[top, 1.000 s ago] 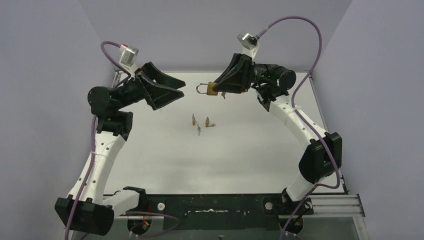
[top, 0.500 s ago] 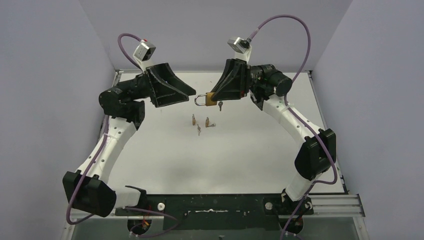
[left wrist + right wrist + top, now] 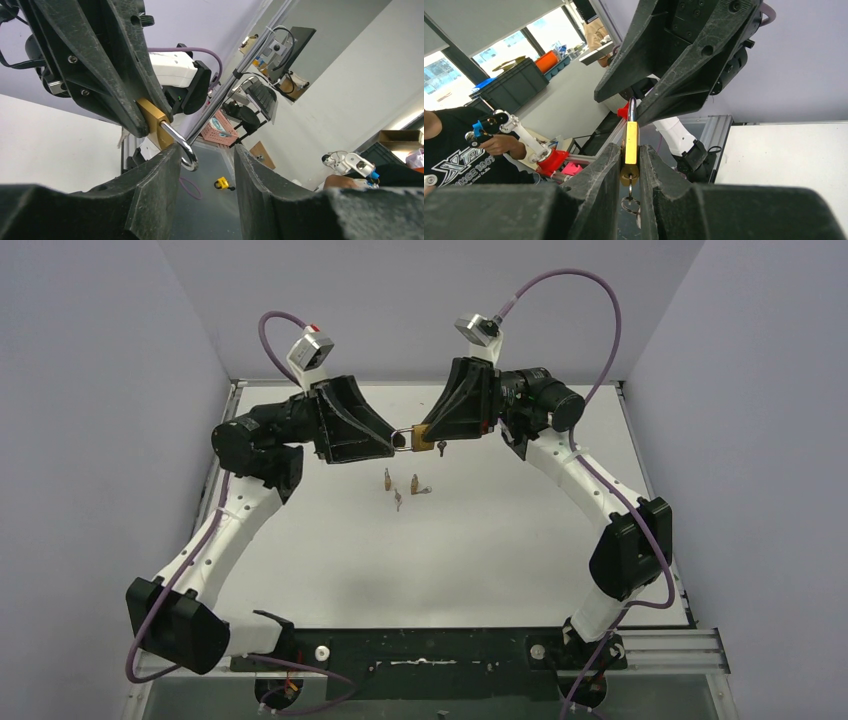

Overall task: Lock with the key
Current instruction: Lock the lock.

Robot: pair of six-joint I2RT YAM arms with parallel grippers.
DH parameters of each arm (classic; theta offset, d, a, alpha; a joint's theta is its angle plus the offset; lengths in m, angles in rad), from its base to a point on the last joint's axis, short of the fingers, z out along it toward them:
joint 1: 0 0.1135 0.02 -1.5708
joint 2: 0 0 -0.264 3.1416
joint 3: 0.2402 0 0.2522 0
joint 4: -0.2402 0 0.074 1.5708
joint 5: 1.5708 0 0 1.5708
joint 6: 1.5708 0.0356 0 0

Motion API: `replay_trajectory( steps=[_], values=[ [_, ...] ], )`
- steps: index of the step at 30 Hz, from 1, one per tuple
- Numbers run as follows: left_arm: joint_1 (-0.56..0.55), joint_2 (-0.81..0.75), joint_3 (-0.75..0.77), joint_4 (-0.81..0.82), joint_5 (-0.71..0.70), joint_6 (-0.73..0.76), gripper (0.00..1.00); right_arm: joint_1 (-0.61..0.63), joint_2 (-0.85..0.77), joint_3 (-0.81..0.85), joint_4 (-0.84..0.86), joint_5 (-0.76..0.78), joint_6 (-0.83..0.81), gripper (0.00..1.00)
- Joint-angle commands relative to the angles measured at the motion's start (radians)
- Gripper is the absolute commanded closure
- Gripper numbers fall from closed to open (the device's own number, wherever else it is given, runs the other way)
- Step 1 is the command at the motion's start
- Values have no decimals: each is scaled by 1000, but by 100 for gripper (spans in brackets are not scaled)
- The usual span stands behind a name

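My right gripper (image 3: pixel 428 436) is shut on a brass padlock (image 3: pixel 422 438) and holds it in the air above the table's far middle. In the right wrist view the padlock (image 3: pixel 631 142) sits edge-on between my fingers, and a key on a ring (image 3: pixel 629 202) hangs from its keyhole. The silver shackle (image 3: pixel 402 438) points left towards my left gripper (image 3: pixel 392 444). In the left wrist view that gripper (image 3: pixel 205 165) is open, and the shackle's curved end (image 3: pixel 184 152) lies between the jaws, close against the left finger (image 3: pixel 155 190). The padlock body (image 3: pixel 152 119) shows behind it.
Three small loose keys (image 3: pixel 388 478) (image 3: pixel 418 485) (image 3: pixel 398 500) lie on the white table (image 3: pixel 480 540) below the padlock. Grey walls close in the back and both sides. The arm bases stand at the near edge.
My left arm has swung right and forward until its open jaws reach round the shackle. The right gripper first lowered the padlock a little, then stayed still.
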Motion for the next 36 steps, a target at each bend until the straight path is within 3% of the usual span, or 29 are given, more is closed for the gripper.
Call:
replay_trajectory(
  steps=[1, 5, 10, 27, 36],
  values=[
    [-4, 17, 51, 25, -8, 5, 60, 1, -17, 40, 18, 19, -7, 100],
    [-4, 33, 53, 32, -16, 0, 68, 1, -18, 36, 21, 12, -6, 100],
    [-4, 40, 49, 55, -14, -17, 100, 1, -19, 36, 21, 6, -7, 100],
    [-21, 48, 61, 160, -32, -100, 100, 22, -9, 47, 24, -9, 2, 100],
    [-34, 50, 50, 122, -67, -39, 100, 35, -3, 50, 25, 2, -5, 100]
  ],
)
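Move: The lock's shackle already reaches between the left hand's half-open fingers, its bow about 1 cm ahead of the hand point, 1 cm to the right and 1 cm lower. The lock body, clamped in the right fingers, sits some 5 cm to the left hand's right and 1 cm ahead. The key hangs out of the body's far side, roughly 8 cm to the left hand's right and level with it fore and aft. From the right hand, the shackle bow lies about 4 cm left and 1 cm back. The left fingers shut on the shackle's bow and pinch it, while the left hand eases about 1.5 cm forward and slightly down onto it, then keeps that grip and draws back under 1 cm. The right hand keeps hold of the lock body almost in place, giving back only some 0.5 cm late on. ##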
